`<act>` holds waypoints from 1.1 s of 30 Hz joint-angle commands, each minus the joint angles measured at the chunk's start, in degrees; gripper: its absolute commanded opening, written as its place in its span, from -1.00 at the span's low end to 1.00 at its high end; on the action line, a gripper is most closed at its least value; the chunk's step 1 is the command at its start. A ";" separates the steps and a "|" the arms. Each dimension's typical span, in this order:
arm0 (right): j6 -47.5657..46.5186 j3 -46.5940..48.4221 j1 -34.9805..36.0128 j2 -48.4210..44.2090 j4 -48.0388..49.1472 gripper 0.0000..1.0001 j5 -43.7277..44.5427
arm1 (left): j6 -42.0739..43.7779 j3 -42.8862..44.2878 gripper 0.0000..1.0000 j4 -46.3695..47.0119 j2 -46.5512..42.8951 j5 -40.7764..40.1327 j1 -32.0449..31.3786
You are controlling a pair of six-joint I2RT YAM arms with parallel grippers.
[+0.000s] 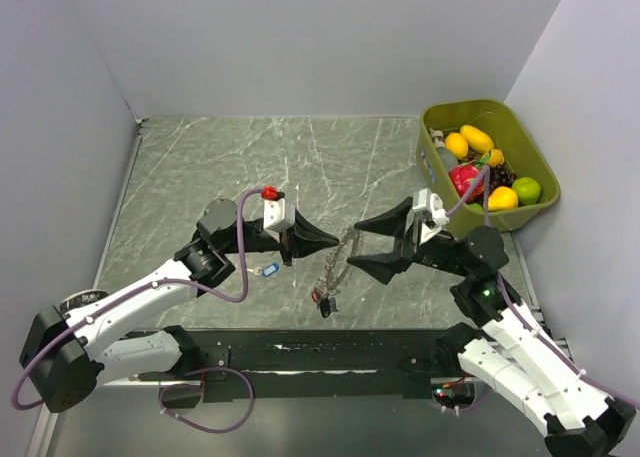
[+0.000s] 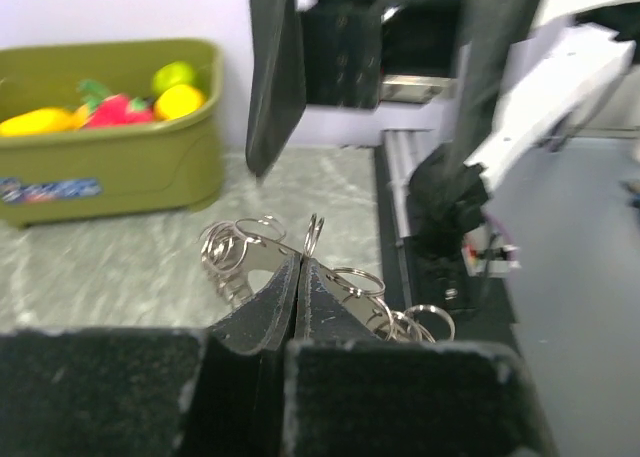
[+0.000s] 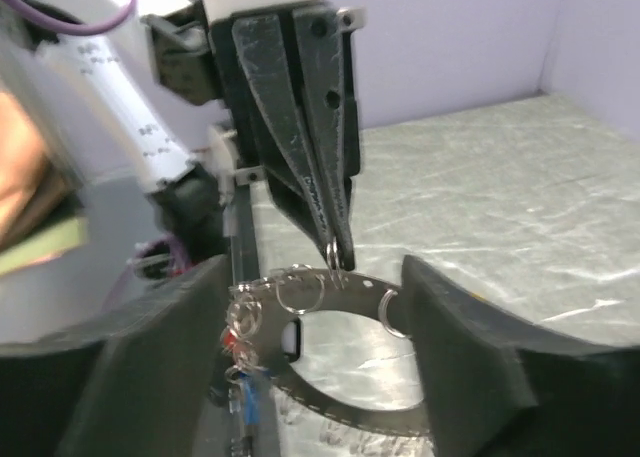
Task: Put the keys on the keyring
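Note:
The keyring is a curved flat metal band carrying small split rings, and it hangs above the table between the two arms. My left gripper is shut on its upper edge; in the left wrist view its tips pinch the keyring. My right gripper is open, one finger on each side of the keyring, touching nothing. Keys with red and blue parts dangle from the band's low end. A blue-tagged key lies on the table under my left arm.
A green bin of toy fruit stands at the back right. A small red object sits by my left wrist. The dark rail runs along the near table edge, and grey walls close in both sides.

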 commanded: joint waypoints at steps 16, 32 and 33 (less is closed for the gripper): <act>-2.65 -1.16 0.37 -1.31 -2.18 0.99 6.80 | 7.14 -4.16 -0.98 -4.37 -7.65 -14.50 3.30; -2.39 -1.69 0.46 7.12 -7.01 0.99 11.45 | -7.10 -2.49 -0.98 -10.60 -12.20 -10.63 28.95; -1.86 -1.34 0.55 8.95 -7.53 0.99 12.76 | -7.45 -2.22 -0.98 -12.61 -12.82 -10.46 30.02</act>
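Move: The yellow-tagged key, where the left hand's held keyring seems headed, lies on the table about 18 cm ahead of that hand, 12 cm left and some 30 cm below. The blue-tagged key lies roughly 16 cm left of the hand, 11 cm ahead, at the same depth. For the empty right hand the yellow-tagged key lies some 19 cm ahead, 16 cm left and 32 cm below; the blue-tagged key is about 12 cm ahead and 20 cm left. Still pinching one of the keyring's small loops, the left hand carries the keyring left and forward, about 13 cm each way, sinking 3 cm and turning some 35 degrees counter-clockwise, towards the space above the yellow-tagged key. The right hand, clear of the keyring, spreads its fingers fully, rises slightly, then sinks forward, ending about 6 cm lower, tilted a little downward. ##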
